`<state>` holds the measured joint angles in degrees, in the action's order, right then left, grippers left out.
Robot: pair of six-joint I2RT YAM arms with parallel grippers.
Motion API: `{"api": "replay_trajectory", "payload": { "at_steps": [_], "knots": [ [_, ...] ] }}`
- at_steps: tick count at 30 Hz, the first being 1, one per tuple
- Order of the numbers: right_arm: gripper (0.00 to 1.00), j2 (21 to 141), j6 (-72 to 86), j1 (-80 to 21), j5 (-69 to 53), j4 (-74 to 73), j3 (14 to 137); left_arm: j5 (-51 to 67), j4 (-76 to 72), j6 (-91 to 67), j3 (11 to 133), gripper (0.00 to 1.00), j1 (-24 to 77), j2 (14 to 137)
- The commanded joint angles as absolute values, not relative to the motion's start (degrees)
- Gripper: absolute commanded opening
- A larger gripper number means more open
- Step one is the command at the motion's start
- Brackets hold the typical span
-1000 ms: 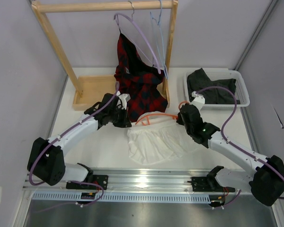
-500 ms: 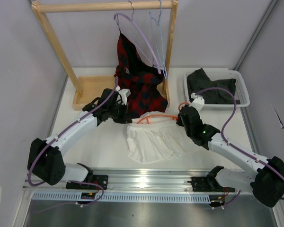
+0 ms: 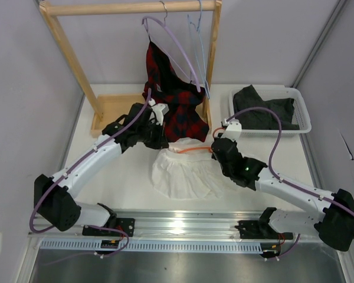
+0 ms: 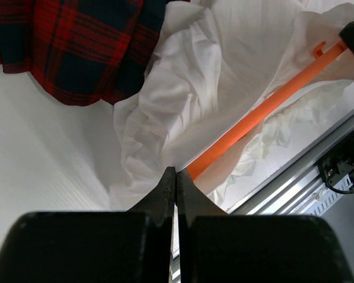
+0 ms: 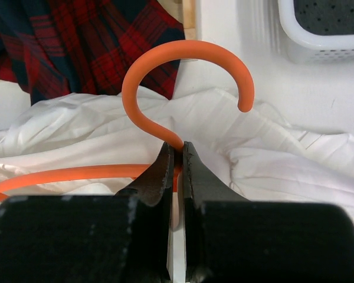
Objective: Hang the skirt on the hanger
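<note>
The white skirt (image 3: 183, 177) is held up off the table at its top between the two arms, with the orange hanger (image 3: 194, 150) across its upper edge. My left gripper (image 3: 160, 144) is shut at the skirt's top left. In the left wrist view its tips (image 4: 176, 171) pinch the skirt (image 4: 183, 88) edge beside the hanger's (image 4: 265, 109) straight bar. My right gripper (image 3: 216, 148) is shut on the hanger. The right wrist view shows the jaws (image 5: 178, 148) clamping the neck just under the curved hanger (image 5: 183, 53) hook, above the skirt (image 5: 283, 159).
A red-and-black plaid garment (image 3: 174, 100) hangs from a lilac hanger (image 3: 177, 44) on the wooden rack (image 3: 130, 7), right behind the skirt. A pale blue wire hanger (image 3: 198, 35) hangs beside it. A white basket (image 3: 307, 118) with dark cloth (image 3: 262, 109) stands back right.
The left gripper has moved up and the right one slightly left, carrying hanger and skirt along. The skirt has bunched up narrower and sits further left.
</note>
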<state>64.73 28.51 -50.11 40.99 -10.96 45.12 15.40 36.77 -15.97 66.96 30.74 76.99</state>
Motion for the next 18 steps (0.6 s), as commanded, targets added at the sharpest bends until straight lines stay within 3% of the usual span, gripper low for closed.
{"api": "replay_trajectory", "payload": {
  "at_steps": [1, 18],
  "knots": [
    [0.00, 66.0, 25.1, -52.3, 46.1, -11.5, 48.8, 13.7, 37.6, -14.9, 71.9, 0.00, 32.9, 76.0],
    [0.00, 68.1, 23.6, -59.1, 45.1, -11.8, 55.5, 13.5, 38.8, -14.9, 79.3, 0.00, 44.1, 80.6]
  ]
}}
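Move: The left hand, pinching the white skirt's waist edge, has the neck of the orange hanger about 18 cm to its right, nearly level with it. The right hand grips that neck, so the pinched waist edge lies roughly 18 cm to its left at about its own height. The plaid garment's hem hangs some 12 cm ahead and 5 cm right of the left hand, lower down; the basket stands about 20 cm ahead and 24 cm right of the right hand. The two hands close on each other: the left, still pinching the skirt's waist edge, carries it about 6 cm right, drawing back some 3 cm and rising before a slight dip, to pull it along the hanger arm towards the neck, while turning some 10 degrees clockwise. The right keeps its grip on the neck and brings the hanger about 4 cm left and 3 cm up to meet it, turning slightly counter-clockwise. ##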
